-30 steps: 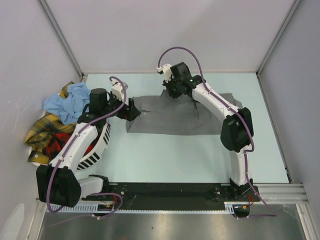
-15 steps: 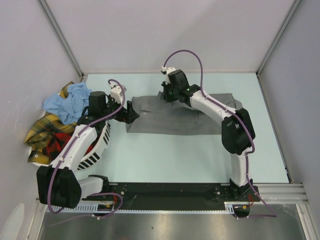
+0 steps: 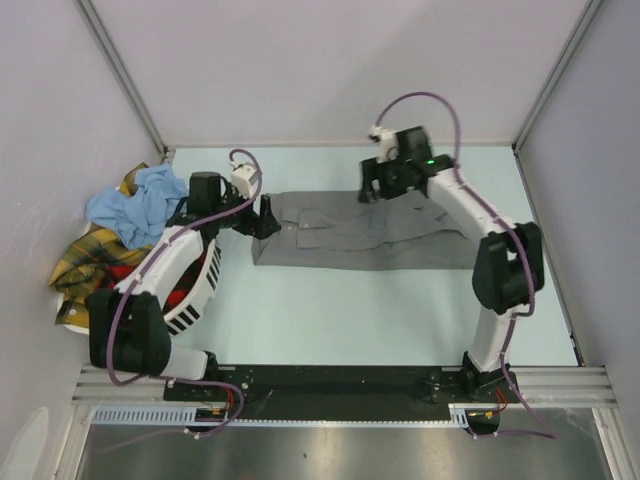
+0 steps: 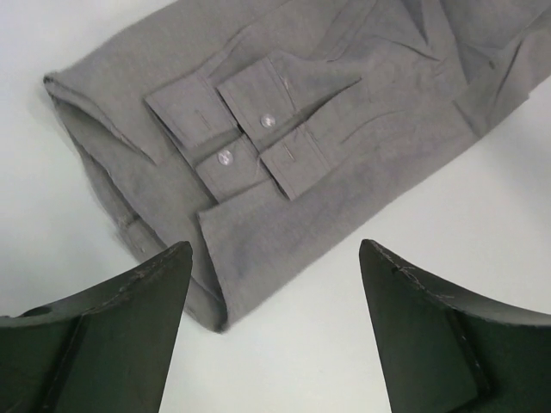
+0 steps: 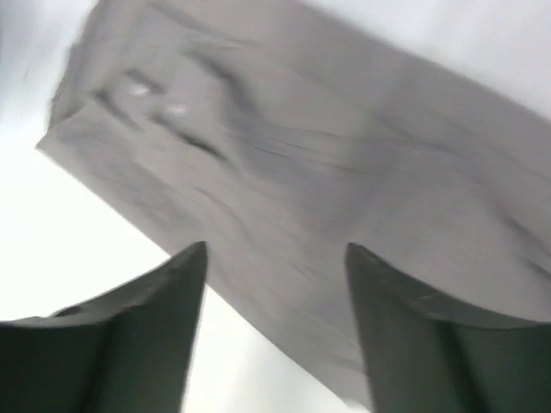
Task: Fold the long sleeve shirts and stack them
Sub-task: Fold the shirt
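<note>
A grey long sleeve shirt (image 3: 350, 232) lies flat mid-table, folded into a long strip, its two buttoned cuffs (image 4: 250, 138) laid on top near its left end. My left gripper (image 3: 268, 214) hovers open at that left end; in the left wrist view the left gripper (image 4: 275, 249) frames the shirt's (image 4: 362, 103) near corner with nothing between its fingers. My right gripper (image 3: 378, 190) hangs open over the shirt's far edge. The right wrist view is blurred: the right gripper (image 5: 275, 248) stands above the cloth (image 5: 310, 146) without holding it.
A white slotted basket (image 3: 203, 288) stands at the left by my left arm. On and behind it are heaped a light blue shirt (image 3: 135, 203), a yellow plaid one (image 3: 85, 262) and a red-and-black one (image 3: 128, 274). Walls close in the back and sides.
My right gripper has opened, let go of the grey cloth and swung right and back. The shirt's middle now lies flatter. My left gripper has shifted slightly downward.
</note>
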Controlling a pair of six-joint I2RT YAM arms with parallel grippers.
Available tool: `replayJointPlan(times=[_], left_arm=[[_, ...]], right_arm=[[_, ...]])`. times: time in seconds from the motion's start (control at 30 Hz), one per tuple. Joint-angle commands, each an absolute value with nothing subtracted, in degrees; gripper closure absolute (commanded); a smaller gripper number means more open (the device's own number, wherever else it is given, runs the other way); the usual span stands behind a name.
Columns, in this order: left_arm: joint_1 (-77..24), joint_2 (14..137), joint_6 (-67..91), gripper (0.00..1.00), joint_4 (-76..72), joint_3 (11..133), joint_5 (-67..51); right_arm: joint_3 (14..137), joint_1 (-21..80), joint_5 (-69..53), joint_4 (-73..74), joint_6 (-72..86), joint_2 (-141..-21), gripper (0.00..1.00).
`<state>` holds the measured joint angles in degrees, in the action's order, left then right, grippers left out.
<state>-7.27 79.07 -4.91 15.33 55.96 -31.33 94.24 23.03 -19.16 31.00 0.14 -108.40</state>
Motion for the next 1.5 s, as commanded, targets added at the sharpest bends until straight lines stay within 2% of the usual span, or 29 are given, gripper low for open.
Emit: replayJointPlan(times=[0.0,0.03,0.17,0.27,0.5,0.93,1.27,1.4,1.47], left_arm=[[-10.71,86.91,-15.36,0.16,20.99,65.73,-31.13],[-11.59,90.23,-17.99,0.16,22.14,66.96,-30.33],[-14.85,96.93,-18.64,0.17,26.71,73.11,-27.69],[-17.04,100.45,-17.32,0.18,26.98,74.88,-26.9],[-18.63,106.87,-15.39,0.23,29.0,79.27,-24.0],[-18.54,112.14,-2.37,0.36,25.49,78.22,-30.76],[-18.54,114.35,-0.35,0.48,23.64,78.05,-28.74],[-18.54,113.21,1.14,0.59,21.89,78.05,-27.34],[-18.54,111.72,0.79,0.72,21.71,78.05,-27.51]], right_arm=[[94.05,11.54,-23.92,44.45,-8.86,-104.5,0.42],[93.87,10.21,-22.95,45.78,-9.66,-105.98,0.46],[92.55,5.46,-18.64,47.99,-11.6,-108.54,0.48],[92.11,2.47,-17.14,48.6,-13.35,-109.6,0.53],[90.18,1.14,-15.91,48.6,-15.12,-112.85,0.7],[89.12,0.7,-16.0,48.69,-14.15,-114.0,0.7],[88.24,-2.02,-15.91,49.92,-14.06,-114.08,0.7],[87.98,-2.28,-16.0,49.83,-13.45,-114.78,0.7],[88.07,-2.46,-15.82,49.66,-13.36,-115.13,0.7]])
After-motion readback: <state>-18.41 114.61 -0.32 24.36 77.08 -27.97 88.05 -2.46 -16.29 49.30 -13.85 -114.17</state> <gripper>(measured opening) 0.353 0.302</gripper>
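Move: My left hand, fingers open, is aimed at the nearer shirt cuff, about 3 cm ahead, 8 cm to the right and 14 cm below; the other cuff lies some 9 cm ahead and 2 cm right, the shirt's near left corner 4 cm back and 5 cm left. My right hand heads for the near edge of the folded sleeve at the shirt's right end, roughly 22 cm right, 3 cm back and 13 cm below, with the shirt's right edge about 12 cm farther right, level with that spot. I sweep my right hand about 20 cm right across the shirt, then down some 10 cm over the folded sleeve's edge, narrowing its fingers; it pauses, then creeps a little farther right. Meanwhile I reach my left hand briefly forward, then right and about 13 cm down onto the nearer cuff, tipping its fingers down some 25 degrees and closing them halfway around the cloth. ##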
